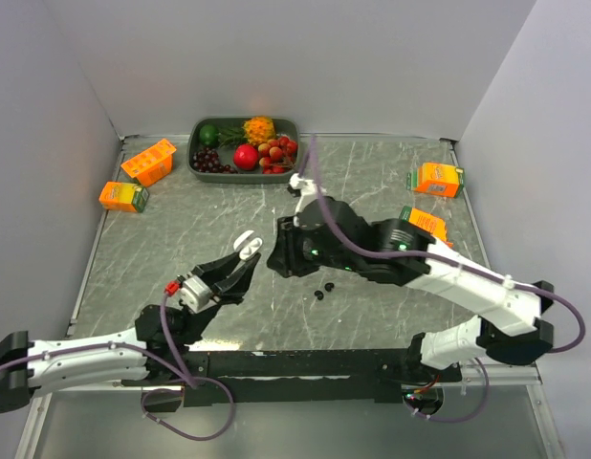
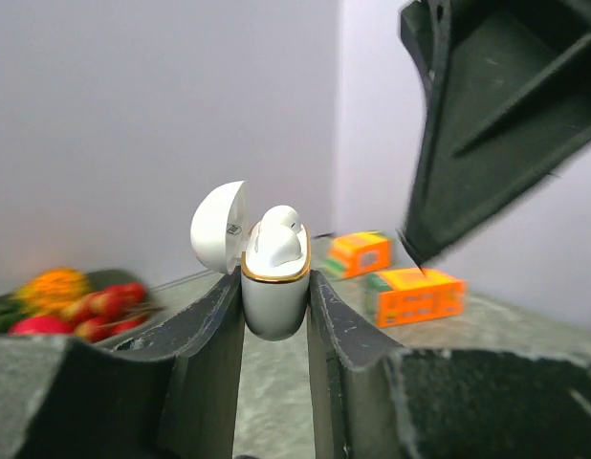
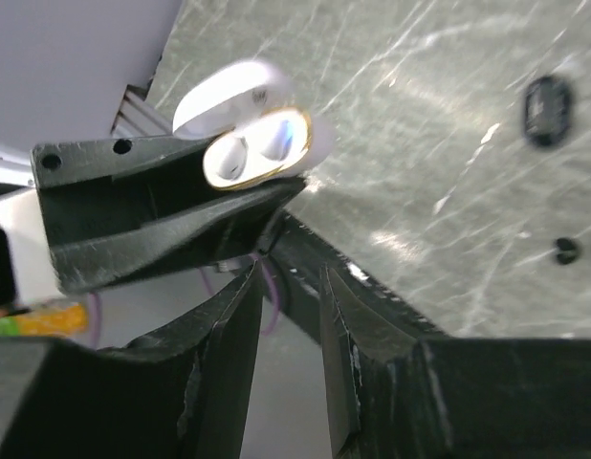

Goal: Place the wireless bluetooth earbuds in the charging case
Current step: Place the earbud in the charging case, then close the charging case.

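Observation:
My left gripper [image 1: 243, 256] [image 2: 274, 292] is shut on the white charging case [image 1: 246, 245] [image 2: 274, 304] and holds it off the table with its lid [image 2: 219, 228] flipped open. A white earbud [image 2: 276, 239] sits in the case's gold-rimmed top. My right gripper [image 1: 273, 256] [image 3: 288, 277] hangs just right of the case, open, with nothing between its fingers. In the right wrist view the case [image 3: 262, 153] shows beyond those fingertips. Two small black earbuds [image 1: 324, 290] lie on the table below the right arm, and one black earbud [image 3: 546, 98] shows in the right wrist view.
A dark tray [image 1: 196, 158] of fruit stands at the back. Two orange cartons [image 1: 148, 161] [image 1: 123, 196] lie at the back left, and two more [image 1: 437, 178] [image 1: 425, 222] at the right, the nearer one beside the right arm. White walls close in the marbled table [image 1: 372, 182].

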Robot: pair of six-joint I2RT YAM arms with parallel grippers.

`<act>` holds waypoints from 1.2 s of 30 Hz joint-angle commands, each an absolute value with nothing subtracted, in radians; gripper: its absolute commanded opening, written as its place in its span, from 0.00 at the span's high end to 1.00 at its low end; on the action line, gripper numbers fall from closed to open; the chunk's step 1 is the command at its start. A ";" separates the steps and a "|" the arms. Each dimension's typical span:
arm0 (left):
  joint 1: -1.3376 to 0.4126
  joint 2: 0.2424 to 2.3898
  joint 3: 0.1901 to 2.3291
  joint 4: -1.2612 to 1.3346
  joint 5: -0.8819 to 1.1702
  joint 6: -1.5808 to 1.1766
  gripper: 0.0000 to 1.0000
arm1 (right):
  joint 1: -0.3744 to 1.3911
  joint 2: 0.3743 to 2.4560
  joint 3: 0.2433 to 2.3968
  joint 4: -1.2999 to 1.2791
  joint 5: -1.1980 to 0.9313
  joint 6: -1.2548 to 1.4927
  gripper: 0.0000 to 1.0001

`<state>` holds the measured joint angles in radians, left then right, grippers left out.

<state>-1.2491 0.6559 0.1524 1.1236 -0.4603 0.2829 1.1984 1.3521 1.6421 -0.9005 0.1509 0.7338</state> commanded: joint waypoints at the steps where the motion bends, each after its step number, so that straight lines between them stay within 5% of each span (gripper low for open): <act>1: -1.239 0.536 0.248 0.782 -0.260 0.065 0.99 | 1.201 1.224 1.674 -0.878 0.270 0.534 0.64; 4: -1.238 0.508 0.291 0.625 -0.186 -0.047 0.99 | 1.198 1.226 1.693 -0.873 0.316 0.465 0.81; 6: -1.238 0.509 0.316 0.579 -0.143 -0.060 0.99 | 1.197 1.250 1.719 -0.882 0.359 0.428 1.00; 36: -1.238 0.535 0.314 0.632 -0.193 0.061 0.99 | 1.180 1.401 1.663 -0.884 0.202 0.402 1.00</act>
<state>-1.2423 0.5488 0.3107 0.5488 -0.1524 0.0372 1.1736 1.4162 1.6798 -0.8913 0.2272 0.3859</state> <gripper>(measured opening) 0.329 0.008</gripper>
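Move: The left fingers still hold the white charging case, its middle about 1 cm ahead, to the right and above. Its open lid stands some 2 cm ahead, 1 cm left and 1 cm above it. From the empty right hand the case lies roughly 5 cm ahead and 5 cm left, level in height; the black ear tips are about 9 cm ahead, 11 cm right, 30 cm below, and the black oblong 18 cm ahead, 1 cm right, also 30 cm below. The right fingertips end up shut against the far side of the case lid: the hand rises about 6 cm and swings right, closing empty on the way, then goes forward and comes back left and down. Meanwhile the left hand keeps its grip and carries the case back and right, some 5 cm each, first up, then lower, turned about 25 degrees clockwise, before easing slightly back. ##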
